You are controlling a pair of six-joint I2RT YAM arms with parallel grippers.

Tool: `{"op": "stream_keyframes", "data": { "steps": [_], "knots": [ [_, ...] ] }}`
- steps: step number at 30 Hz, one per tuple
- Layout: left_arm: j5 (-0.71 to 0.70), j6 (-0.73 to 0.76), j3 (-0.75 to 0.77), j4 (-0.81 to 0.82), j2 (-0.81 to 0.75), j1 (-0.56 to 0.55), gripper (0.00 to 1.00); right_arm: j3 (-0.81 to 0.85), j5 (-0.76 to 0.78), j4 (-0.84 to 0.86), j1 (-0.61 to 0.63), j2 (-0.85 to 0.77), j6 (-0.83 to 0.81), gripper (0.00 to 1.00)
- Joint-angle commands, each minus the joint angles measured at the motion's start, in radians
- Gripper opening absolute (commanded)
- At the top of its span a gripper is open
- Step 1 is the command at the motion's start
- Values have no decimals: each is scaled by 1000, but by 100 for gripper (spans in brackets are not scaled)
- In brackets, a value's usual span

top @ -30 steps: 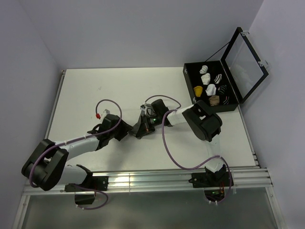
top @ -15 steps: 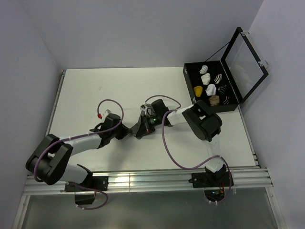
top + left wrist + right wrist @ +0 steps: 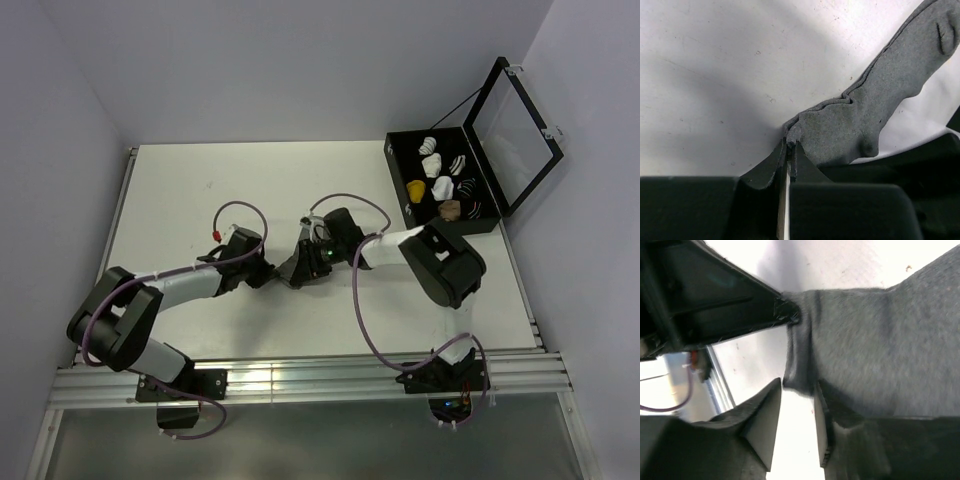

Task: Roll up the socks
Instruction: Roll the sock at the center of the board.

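A plain grey sock (image 3: 875, 110) lies flat on the white table, stretching away to the upper right in the left wrist view. My left gripper (image 3: 790, 146) is shut on the sock's near edge, pinching a small fold of fabric. In the right wrist view the same grey sock (image 3: 880, 355) fills the upper right. My right gripper (image 3: 797, 387) is open, with a rolled edge of the sock just at its fingertips and a bright gap between them. From above, both grippers (image 3: 272, 272) (image 3: 297, 268) meet at mid-table and hide most of the sock.
An open black case (image 3: 395, 175) stands at the back right with its lid up. It holds white, striped and tan sock bundles and a mustard-yellow bundle (image 3: 416, 189). A purple cable (image 3: 355, 300) loops across the table near the right arm.
My left gripper has lowered slightly to the sock and shut on its edge. My right gripper, shut before, has opened. Both arms have shifted slightly to the right.
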Motion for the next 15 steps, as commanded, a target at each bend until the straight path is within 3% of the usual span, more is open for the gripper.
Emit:
{"op": "stream_keyframes", "data": {
  "steps": [1,4,15],
  "knots": [
    [-3,35,61,-86,5,-2,0,-43,149,30,36,-132,-103,41],
    [-9,51,90,-133,4,-2,0,-80,255,46,71,-203,-155,48],
    [17,98,187,-249,47,-2,0,-192,600,190,231,-292,-357,58]
  ]
}}
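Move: About 3 cm to the left of the right hand, 2 cm ahead and a little below lies the grey sock's near end; the sock's middle is some 8 cm straight ahead and 2 cm down. The left fingertips, already pinching the near end's left corner, are about 6 cm left and 3 cm ahead, at nearly the same height. From the left hand that near end lies some 3 cm right, 1 cm back and slightly below. Rising about 4 cm off the sock's near end and then just beginning to sink, the right hand rolls some 30 degrees about its leftward-pointing fingers, forward side lifting, while the already parted fingers open further. The left hand keeps its pinch on the sock's corner, easing up about 1 cm with a slight tilt. ##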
